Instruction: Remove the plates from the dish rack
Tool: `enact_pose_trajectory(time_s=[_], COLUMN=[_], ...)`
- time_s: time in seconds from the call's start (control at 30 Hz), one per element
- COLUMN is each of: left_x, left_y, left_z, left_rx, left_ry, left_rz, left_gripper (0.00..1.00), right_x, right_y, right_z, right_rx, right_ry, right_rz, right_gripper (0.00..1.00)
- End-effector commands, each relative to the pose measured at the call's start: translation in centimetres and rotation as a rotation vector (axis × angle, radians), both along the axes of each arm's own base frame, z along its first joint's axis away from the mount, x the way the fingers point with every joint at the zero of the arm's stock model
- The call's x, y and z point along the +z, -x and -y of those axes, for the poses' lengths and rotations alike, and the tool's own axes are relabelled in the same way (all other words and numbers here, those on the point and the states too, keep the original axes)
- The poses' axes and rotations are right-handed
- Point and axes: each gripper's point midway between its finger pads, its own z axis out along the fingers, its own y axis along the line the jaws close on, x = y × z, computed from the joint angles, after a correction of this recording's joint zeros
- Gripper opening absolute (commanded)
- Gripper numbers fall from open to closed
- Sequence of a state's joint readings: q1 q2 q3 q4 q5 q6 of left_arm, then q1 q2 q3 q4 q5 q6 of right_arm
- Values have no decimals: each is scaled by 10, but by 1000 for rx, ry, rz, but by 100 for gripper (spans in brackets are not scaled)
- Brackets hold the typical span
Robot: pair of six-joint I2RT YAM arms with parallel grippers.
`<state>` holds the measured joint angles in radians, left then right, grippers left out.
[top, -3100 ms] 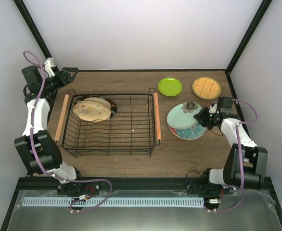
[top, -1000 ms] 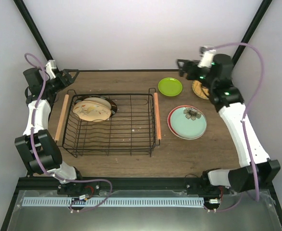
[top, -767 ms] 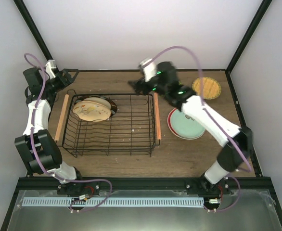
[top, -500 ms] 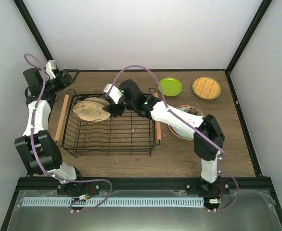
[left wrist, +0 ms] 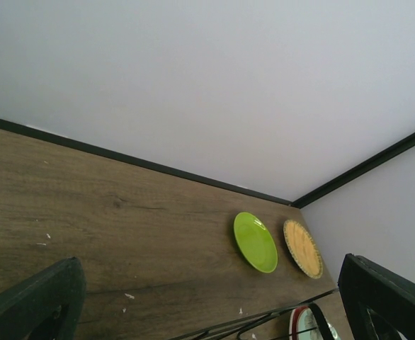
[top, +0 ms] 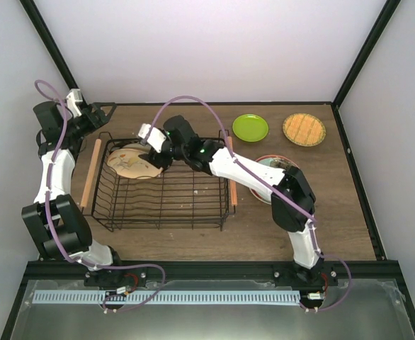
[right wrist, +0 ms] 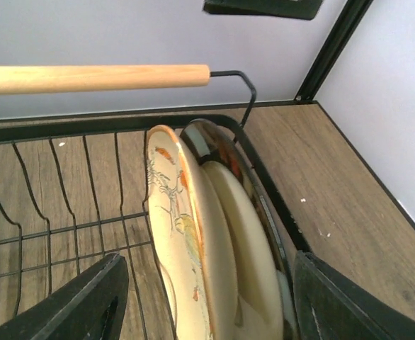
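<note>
The black wire dish rack (top: 193, 205) holds leaning plates at its far left end: a beige painted plate (top: 133, 161) in front, a cream one and a dark-rimmed plate (right wrist: 214, 145) behind. My right gripper (top: 153, 151) reaches into the rack. It is open, one finger on each side of the plates (right wrist: 193, 234), not touching them. A lime-green plate (top: 251, 127), an orange gridded plate (top: 304, 129) and a pale teal plate on a red one (top: 284, 168) lie on the table. My left gripper (top: 105, 110) hovers open beyond the rack's far left corner.
Wooden rod handles (top: 91, 172) (top: 230, 170) run along the rack's two short sides; one (right wrist: 94, 78) crosses the top of the right wrist view. My right arm spans the rack's far right part. Enclosure walls stand close behind and at both sides.
My right arm swung from the plates on the right, across the table, into the rack, and its jaws opened around the leaning plates. The left arm has not moved.
</note>
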<state>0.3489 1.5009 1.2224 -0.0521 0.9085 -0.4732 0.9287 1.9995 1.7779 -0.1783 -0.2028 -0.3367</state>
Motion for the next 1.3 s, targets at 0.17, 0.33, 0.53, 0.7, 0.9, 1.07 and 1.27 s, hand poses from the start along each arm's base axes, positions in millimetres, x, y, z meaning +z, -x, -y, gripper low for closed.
enact_pose_trajectory(time_s=[0.17, 0.33, 0.53, 0.7, 0.9, 1.07, 1.27], left_x=[2, 1, 9, 9, 6, 6, 2], left_y=[0, -1, -1, -3, -4, -5, -6], left_z=[2, 1, 1, 1, 0, 0, -1], left_rx=[-12, -10, -11, -11, -8, -6, -5], left_ry=[1, 9, 22, 29, 30, 30, 32], left_rz=[23, 19, 38, 38, 31, 32, 25], left_gripper=[100, 100, 100, 100, 100, 100, 100], right_x=[-1, -9, -24, -38, -53, -62, -68], right_y=[13, 8, -3, -8, -15, -20, -22], right_z=[-20, -27, -36, -40, -40, -38, -38], right_rx=[61, 55, 41, 30, 1, -19, -39], right_ry=[-3, 11, 35, 57, 84, 116, 145], right_rz=[16, 16, 13, 9, 15, 38, 83], right_gripper=[60, 59, 59, 59, 50, 37, 23])
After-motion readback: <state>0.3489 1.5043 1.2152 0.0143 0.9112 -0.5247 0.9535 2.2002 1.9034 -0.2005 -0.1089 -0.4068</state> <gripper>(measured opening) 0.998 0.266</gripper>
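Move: The patterned cream plate standing in the rack has its middle some 8 cm left of the right hand, about 2 cm ahead and 11 cm below. A plain cream plate stands directly behind it, roughly 3 cm farther out, and the dark plate is about 6 cm farther out and 2 cm to the right of the patterned one. From the idle left hand, the patterned plate lies some 13 cm back, 8 cm right and 16 cm below. Down mostly, about 7 cm, and some 3 cm left and 2 forward, the right hand sinks onto the near-right rim of the patterned plate, part-open fingers straddling it with one in the gap before the plain plate behind. The descent stops and the fingers narrow from about two-thirds to a quarter open around the rim, the hand easing forward. ##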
